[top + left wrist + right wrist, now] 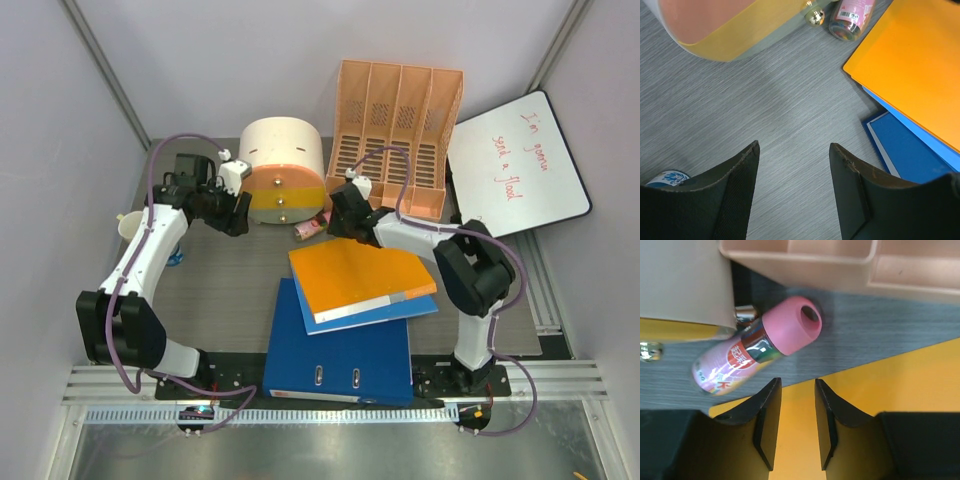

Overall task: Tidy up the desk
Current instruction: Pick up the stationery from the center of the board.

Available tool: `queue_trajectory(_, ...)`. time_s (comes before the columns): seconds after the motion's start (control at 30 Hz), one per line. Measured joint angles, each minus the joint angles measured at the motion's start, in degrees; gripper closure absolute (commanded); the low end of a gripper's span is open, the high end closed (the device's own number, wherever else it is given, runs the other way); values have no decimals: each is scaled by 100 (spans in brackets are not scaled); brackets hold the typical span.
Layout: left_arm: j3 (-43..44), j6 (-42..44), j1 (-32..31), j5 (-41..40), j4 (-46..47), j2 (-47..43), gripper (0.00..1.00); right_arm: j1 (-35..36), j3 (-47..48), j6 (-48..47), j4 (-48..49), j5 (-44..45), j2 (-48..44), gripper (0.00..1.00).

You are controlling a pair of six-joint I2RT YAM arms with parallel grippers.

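The desk (230,290) is a dark grey wood-grain top. An orange folder (360,280) lies askew on a blue binder (340,355) at its middle front. A pink bottle (757,347) lies on its side between the folder and a round cream, orange and yellow drawer box (282,170). My right gripper (797,381) is open over the folder's far edge (880,375), its tips just short of the bottle, and nothing is between them. My left gripper (794,145) is open above bare desk (765,100) in front of the drawer box (725,30), holding nothing.
A peach file organizer (400,125) stands at the back, and a whiteboard with red writing (520,165) leans at the back right. A cream cup (128,225) and a small blue-and-white item (667,178) sit near the left arm. Grey walls close in both sides.
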Motion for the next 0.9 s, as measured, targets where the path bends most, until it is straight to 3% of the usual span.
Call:
queue_trajectory(0.17,-85,-118,0,48,160,11,42,63,317,179,-153,-35,422,51)
queue_trajectory(0.3,-111,-170,-7,70,295,153,43,61,468,293,-85,-15,483,34)
queue_trajectory(0.37,-184,-184,-17,81,389,214,43,61,468,354,17,17,483,30)
queue_trajectory(0.4,-229,-190,-24,81,411,234,43,59,468,404,37,42,487,24)
queue_trajectory(0.47,-326,-225,-35,81,457,249,43,59,468,514,59,125,505,1)
queue_trajectory(0.9,-509,-227,-42,46,625,166,43,186,1156,1401,-697,977,1141,0)
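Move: The pink-capped bottle lies aslant about 5 cm to the right hand's left, 3 cm ahead and 5 cm below, its cap end pointing ahead and right. The drawer cabinet stands roughly 12 cm left and 10 cm ahead of that hand, the peach rack some 12 cm ahead and 13 cm right; the orange folder's middle is about 12 cm back and 6 cm right. From the left hand the bottle is roughly 9 cm ahead, 18 cm right and 14 cm below. The pink-capped bottle is straddled at its cap. The right hand dips and eases left, then goes forward and finally sinks, ending some 3 cm lower, 3 cm farther out and 1 cm left. Its part-open fingers spread fully and the wrist turns about 15 degrees clockwise, a finger to either side of the cap, not closing. The empty left hand sinks about 3 cm. ##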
